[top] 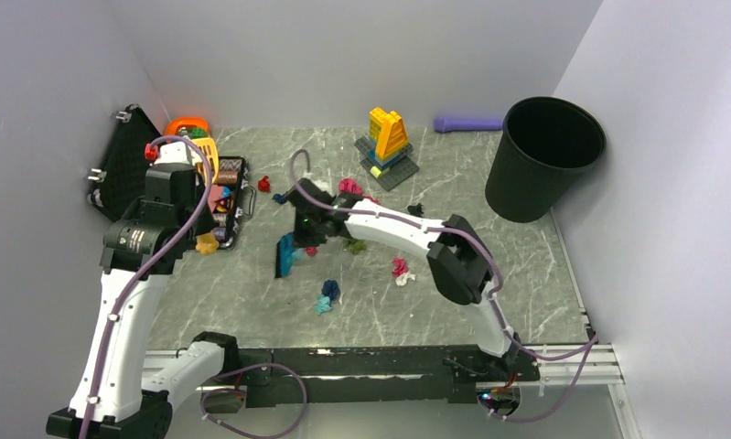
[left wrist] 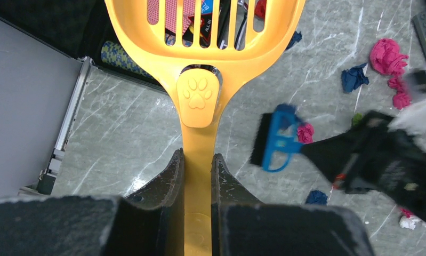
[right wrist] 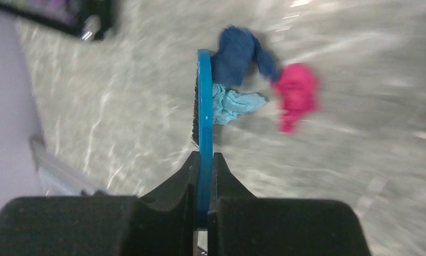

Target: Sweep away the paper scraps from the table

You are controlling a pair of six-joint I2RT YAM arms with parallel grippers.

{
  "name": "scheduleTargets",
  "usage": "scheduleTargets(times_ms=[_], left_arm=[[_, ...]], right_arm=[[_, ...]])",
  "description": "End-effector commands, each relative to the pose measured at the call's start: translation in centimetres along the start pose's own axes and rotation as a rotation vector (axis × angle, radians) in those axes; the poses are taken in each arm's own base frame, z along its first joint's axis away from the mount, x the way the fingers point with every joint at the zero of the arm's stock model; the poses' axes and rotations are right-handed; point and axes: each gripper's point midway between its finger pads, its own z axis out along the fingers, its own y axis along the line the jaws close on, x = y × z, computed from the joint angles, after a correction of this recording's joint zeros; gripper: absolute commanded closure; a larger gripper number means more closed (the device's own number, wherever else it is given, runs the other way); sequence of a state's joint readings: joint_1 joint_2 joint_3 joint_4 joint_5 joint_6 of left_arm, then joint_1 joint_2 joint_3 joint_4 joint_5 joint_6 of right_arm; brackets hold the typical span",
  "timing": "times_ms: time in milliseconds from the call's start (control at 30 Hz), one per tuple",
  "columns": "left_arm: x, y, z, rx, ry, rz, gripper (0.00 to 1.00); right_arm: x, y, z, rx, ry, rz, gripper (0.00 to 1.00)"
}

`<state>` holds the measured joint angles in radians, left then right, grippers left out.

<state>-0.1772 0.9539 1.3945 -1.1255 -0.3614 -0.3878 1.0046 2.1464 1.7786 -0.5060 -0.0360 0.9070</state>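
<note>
Paper scraps lie across the middle of the table [top: 489, 274]: red [top: 264, 184], pink [top: 349, 187], green [top: 355, 245], pink [top: 400, 266], dark blue [top: 330, 290] and teal [top: 323, 305]. My left gripper [top: 199, 174] is shut on the handle of a yellow-orange slotted scoop [left wrist: 205, 53], held over the black case; in the left wrist view the gripper [left wrist: 198, 160] pinches the handle. My right gripper [top: 297, 236] is shut on a blue brush [top: 285, 254] at table centre. In the blurred right wrist view the gripper [right wrist: 205, 157] holds the brush [right wrist: 204, 117] beside dark blue [right wrist: 237, 53], teal [right wrist: 232, 104] and pink [right wrist: 296, 93] scraps.
A black bin [top: 544, 155] stands at the back right. A yellow-orange toy brick build [top: 389, 137] and a purple object [top: 468, 123] sit at the back. An open black case [top: 123, 165] with striped chips [top: 229, 174] is at the left. A rail [top: 389, 352] runs along the near edge.
</note>
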Motion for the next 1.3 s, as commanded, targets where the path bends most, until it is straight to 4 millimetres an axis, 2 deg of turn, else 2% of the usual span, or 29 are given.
scheduleTargets(times_ms=[0, 133, 200, 400, 533, 633, 833, 933, 1033, 1167, 1267], left_arm=[[-0.7, -0.5, 0.5, 0.021, -0.039, -0.028, 1.0], [-0.1, -0.7, 1.4, 0.021, -0.031, -0.028, 1.0], [0.3, -0.9, 1.9, 0.026, -0.024, -0.027, 1.0], [2.0, -1.6, 3.3, 0.043, 0.031, -0.023, 1.0], [2.9, -1.6, 3.9, 0.042, 0.047, -0.022, 1.0], [3.8, -1.7, 4.5, 0.051, 0.055, -0.022, 1.0], [5.3, -2.8, 5.3, 0.114, 0.085, -0.012, 1.0], [5.8, -2.4, 5.6, 0.097, 0.08, -0.009, 1.0], [6.2, -2.2, 5.6, 0.096, 0.076, -0.014, 1.0], [6.5, -2.3, 5.4, 0.117, 0.06, -0.023, 1.0], [6.8, -1.9, 5.3, 0.108, 0.052, -0.024, 1.0]], right_arm=[[-3.5, -10.6, -6.0, 0.419, -0.157, 0.105, 1.0], [-4.7, -13.2, -9.7, 0.409, -0.21, 0.156, 1.0], [-5.4, -12.9, -11.1, 0.359, -0.241, 0.135, 1.0], [-8.6, -7.6, -13.4, 0.025, -0.325, 0.041, 1.0], [-11.4, -5.1, -13.3, -0.215, -0.358, 0.078, 1.0], [-13.1, -3.1, -12.1, -0.337, -0.358, 0.103, 1.0], [-16.4, 1.5, -7.1, -0.523, -0.275, 0.112, 1.0], [-17.9, 2.8, -4.9, -0.611, -0.271, 0.152, 1.0], [-19.2, 2.9, -2.9, -0.643, -0.314, 0.208, 1.0], [-21.0, 1.0, 1.1, -0.562, -0.374, 0.265, 1.0], [-22.0, 0.4, 3.7, -0.533, -0.393, 0.281, 1.0]])
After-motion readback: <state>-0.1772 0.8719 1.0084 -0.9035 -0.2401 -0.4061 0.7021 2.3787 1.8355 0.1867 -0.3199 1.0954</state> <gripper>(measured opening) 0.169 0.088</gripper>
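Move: Some 13 cm to the right of the right hand and 2 cm farther out lie the green scraps. Against the held brush, the cyan scrap is about 2 cm left, level with the hand, the swept blue scrap roughly 3 cm left and 4 ahead, and the pink scrap 2 cm right and 1 ahead. The far blue scrap sits about 16 cm ahead, 7 left. All are some 9 cm below. From the left hand the green scraps are about 36 cm right, 6 ahead, 29 below. Sweeping fast to the right with the brush in its closed grip, the right hand pushes the gathered scraps about 17 cm towards the green ones, then lifts clear, swings forward and back left, rolling roughly 30 degrees, and comes down with the brush at the left of the far blue scrap. The left hand keeps the yellow scoop and lowers it some 10 cm. ##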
